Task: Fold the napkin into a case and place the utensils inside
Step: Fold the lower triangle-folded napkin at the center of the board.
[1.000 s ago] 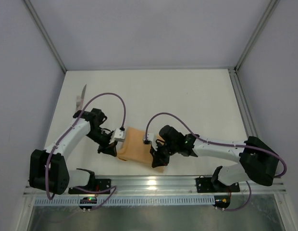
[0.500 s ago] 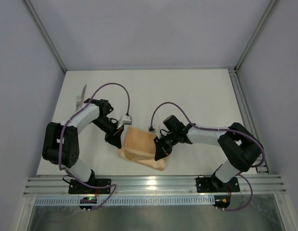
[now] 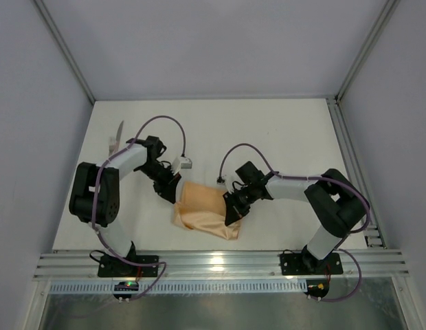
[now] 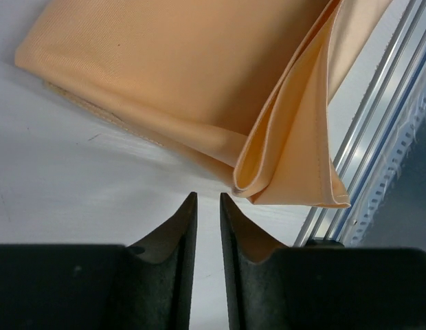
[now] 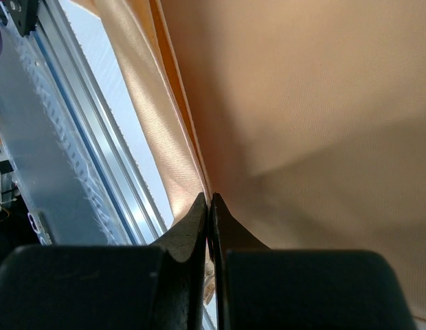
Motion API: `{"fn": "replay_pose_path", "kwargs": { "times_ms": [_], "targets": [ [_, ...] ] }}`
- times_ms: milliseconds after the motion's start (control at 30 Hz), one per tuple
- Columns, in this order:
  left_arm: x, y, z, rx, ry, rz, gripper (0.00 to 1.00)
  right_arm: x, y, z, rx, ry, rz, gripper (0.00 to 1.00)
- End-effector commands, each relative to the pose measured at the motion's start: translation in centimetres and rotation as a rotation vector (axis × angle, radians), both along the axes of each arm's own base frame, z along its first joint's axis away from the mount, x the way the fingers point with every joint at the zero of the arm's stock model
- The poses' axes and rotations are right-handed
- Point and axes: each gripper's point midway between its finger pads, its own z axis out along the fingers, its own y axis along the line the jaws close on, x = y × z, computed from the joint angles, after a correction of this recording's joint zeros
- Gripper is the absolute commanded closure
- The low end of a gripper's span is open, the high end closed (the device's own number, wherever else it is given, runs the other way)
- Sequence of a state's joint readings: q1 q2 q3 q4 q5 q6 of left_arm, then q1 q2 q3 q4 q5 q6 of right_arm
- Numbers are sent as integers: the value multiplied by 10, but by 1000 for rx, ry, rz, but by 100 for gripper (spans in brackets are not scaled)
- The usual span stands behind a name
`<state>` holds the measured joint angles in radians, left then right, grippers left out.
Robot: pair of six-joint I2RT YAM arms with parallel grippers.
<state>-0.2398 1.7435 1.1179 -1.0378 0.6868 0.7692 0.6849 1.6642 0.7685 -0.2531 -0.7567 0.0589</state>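
The peach-orange napkin lies folded in layers on the white table between my two arms. My left gripper sits at its left edge. In the left wrist view this gripper stands slightly open with bare table in the gap, and the napkin's folded corner is just ahead of the fingertips, apart from them. My right gripper is at the napkin's right side. In the right wrist view it is shut on the napkin's layered edge. Two utensils, a knife and a fork, lie far left.
The aluminium rail runs along the near table edge, close below the napkin, and shows in both wrist views. Frame posts rise at the back corners. White table stretches behind the arms.
Both grippers moved away from the near edge. The left gripper let go of the cloth and opened a little; the right stayed shut on it.
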Motion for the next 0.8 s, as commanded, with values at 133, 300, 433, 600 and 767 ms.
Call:
{"fn": "replay_pose_path", "kwargs": {
  "times_ms": [133,300,433,600,767],
  "targets": [
    [19,-6,6,-14,-31,54,69,6,0,-5,-49,27,-27,97],
    [28,-14,39,-108,-112,61,65,7,1,-5,-48,38,-29,97],
    [7,-6,51,-138,-202,-99,53,11,0,-4,-53,31,-38,97],
    [-9,-3,59,-106,-272,-182,30,14,2,-4,-52,36,-42,97],
    [-16,-18,35,-52,-285,-202,1,15,1,-7,-59,37,-34,97]
  ]
}}
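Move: Just behind the left hand lies the left end of the napkin's folded flap, about 4 cm back, 1 cm to its right and some 3 cm lower. The napkin's main body is centred level with the hand, about 10 cm to its right and 4 cm down. From the right hand, which pinches the flap's edge, the flap's left end is about 4 cm ahead and 16 cm to the left; the main body's middle is 7 cm ahead and 6 cm left. Clearing the flap, the empty left hand eases forward 1–2 cm, then rises about 6 cm while its fingers spread wide. It finally draws back some 3 cm, slightly right and down, bringing the open fingers above the flap's left end, wrist turned about 20 degrees. The right hand keeps its pinch on the flap edge, settling about 1 cm lower and then staying there. ##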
